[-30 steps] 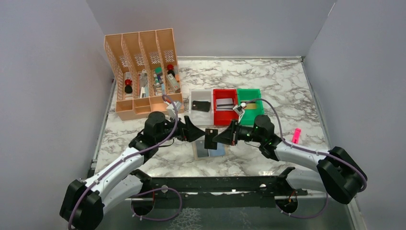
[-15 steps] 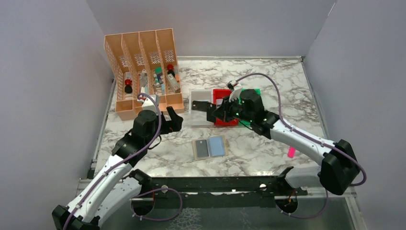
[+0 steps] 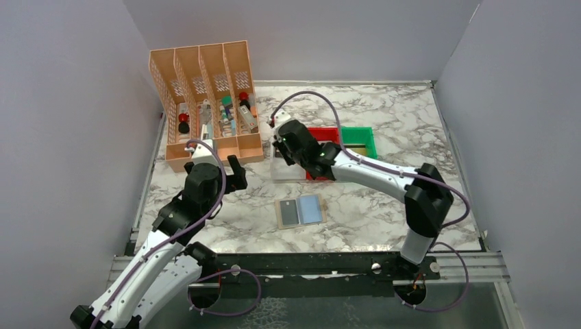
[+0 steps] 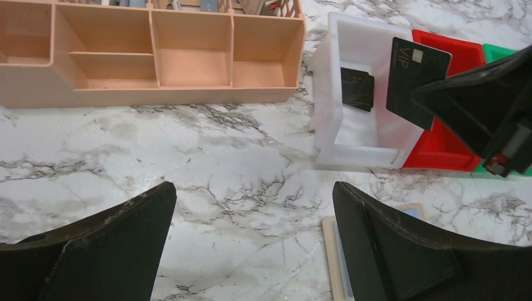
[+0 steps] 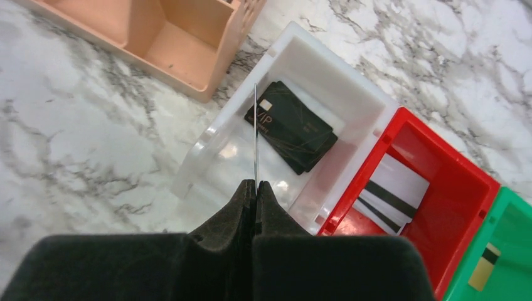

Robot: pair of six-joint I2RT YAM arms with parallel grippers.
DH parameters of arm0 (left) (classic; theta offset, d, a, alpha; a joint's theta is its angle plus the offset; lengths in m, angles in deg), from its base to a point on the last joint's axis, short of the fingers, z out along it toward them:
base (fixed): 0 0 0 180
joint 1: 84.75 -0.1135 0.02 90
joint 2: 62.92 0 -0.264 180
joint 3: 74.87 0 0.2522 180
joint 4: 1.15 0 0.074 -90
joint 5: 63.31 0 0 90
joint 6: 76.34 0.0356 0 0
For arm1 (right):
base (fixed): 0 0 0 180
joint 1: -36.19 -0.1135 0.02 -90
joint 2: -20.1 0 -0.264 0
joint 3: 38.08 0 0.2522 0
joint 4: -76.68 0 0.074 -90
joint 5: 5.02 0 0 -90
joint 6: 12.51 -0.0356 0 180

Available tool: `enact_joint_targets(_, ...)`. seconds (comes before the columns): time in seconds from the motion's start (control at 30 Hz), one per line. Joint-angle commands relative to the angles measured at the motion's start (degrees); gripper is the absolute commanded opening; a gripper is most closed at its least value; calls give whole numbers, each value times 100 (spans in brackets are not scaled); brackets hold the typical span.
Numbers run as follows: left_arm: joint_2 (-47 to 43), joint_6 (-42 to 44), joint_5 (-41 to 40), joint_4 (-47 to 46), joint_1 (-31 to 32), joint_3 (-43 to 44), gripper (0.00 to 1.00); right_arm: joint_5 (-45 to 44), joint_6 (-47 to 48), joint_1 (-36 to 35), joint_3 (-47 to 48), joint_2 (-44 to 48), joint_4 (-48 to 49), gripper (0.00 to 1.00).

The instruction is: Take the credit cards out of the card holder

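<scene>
The card holder [image 3: 299, 211] lies open and flat on the marble, showing its two blue-grey panels and tan border; its tan edge [image 4: 330, 254] shows in the left wrist view. My right gripper [image 5: 255, 183] is shut on a black credit card [image 4: 414, 81], held upright over the white bin [image 4: 326, 94]. From the right wrist that card [image 5: 255, 135] shows edge-on. More black cards [image 5: 292, 125] lie in the white bin. My left gripper [image 4: 254, 188] stands wide open over bare marble, left of the holder, holding nothing.
The red bin [image 5: 467, 182] holds striped silver-grey cards [image 5: 392, 191]. The green bin [image 5: 511, 226] holds a gold-and-dark card [image 5: 484, 266]. The orange slotted organizer [image 3: 205, 103] stands at the back left, close to the white bin. Grey walls enclose the table.
The right gripper carried the black card from above the holder back to over the white bin. The left gripper opened fully and drew back to the left.
</scene>
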Motion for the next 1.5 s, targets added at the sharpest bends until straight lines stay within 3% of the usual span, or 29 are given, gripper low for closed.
enact_joint_targets(0.0,-231,73,-532,111,-22,5,99,-1325,922,-110,519,-684,-247,1)
enact_joint_targets(0.23,-577,10,-734,117,-22,-73,99,-1596,1922,-134,679,-1379,328,1)
enact_joint_targets(0.67,-548,32,-744,116,-31,-64,99,-1022,3584,-126,529,-2030,1528,4)
enact_joint_targets(0.93,-592,34,-788,126,-31,-64,99,-1019,3860,-64,564,-2403,1567,6)
enact_joint_targets(1.23,-498,43,-753,121,-36,-56,99,-1064,3731,15,436,-2406,1556,26)
enact_joint_targets(1.47,-449,53,-744,126,-39,-60,99,-649,2916,19,368,-1749,1212,42)
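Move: The right hand holds a black credit card; the black card stack in the white bin lies about 8 cm ahead of it, practically in line sideways, and some 15 cm below. The red bin's middle is about 12 cm to the right of that stack, and the open card holder lies roughly 12 cm back and 4 cm right of the hand. From the left hand the stack is about 18 cm ahead, 19 cm right and 17 cm below. With the black card still pinched at first, the right hand dips about 11 cm and goes some 7 cm forward into the white bin above the card stack, rolling its left side down by roughly 35 degrees. Low in the bin it nearly stops and the fingers open to under half, letting go of the card. The empty, open left hand eases about 3 cm left and up, away from the bin. ##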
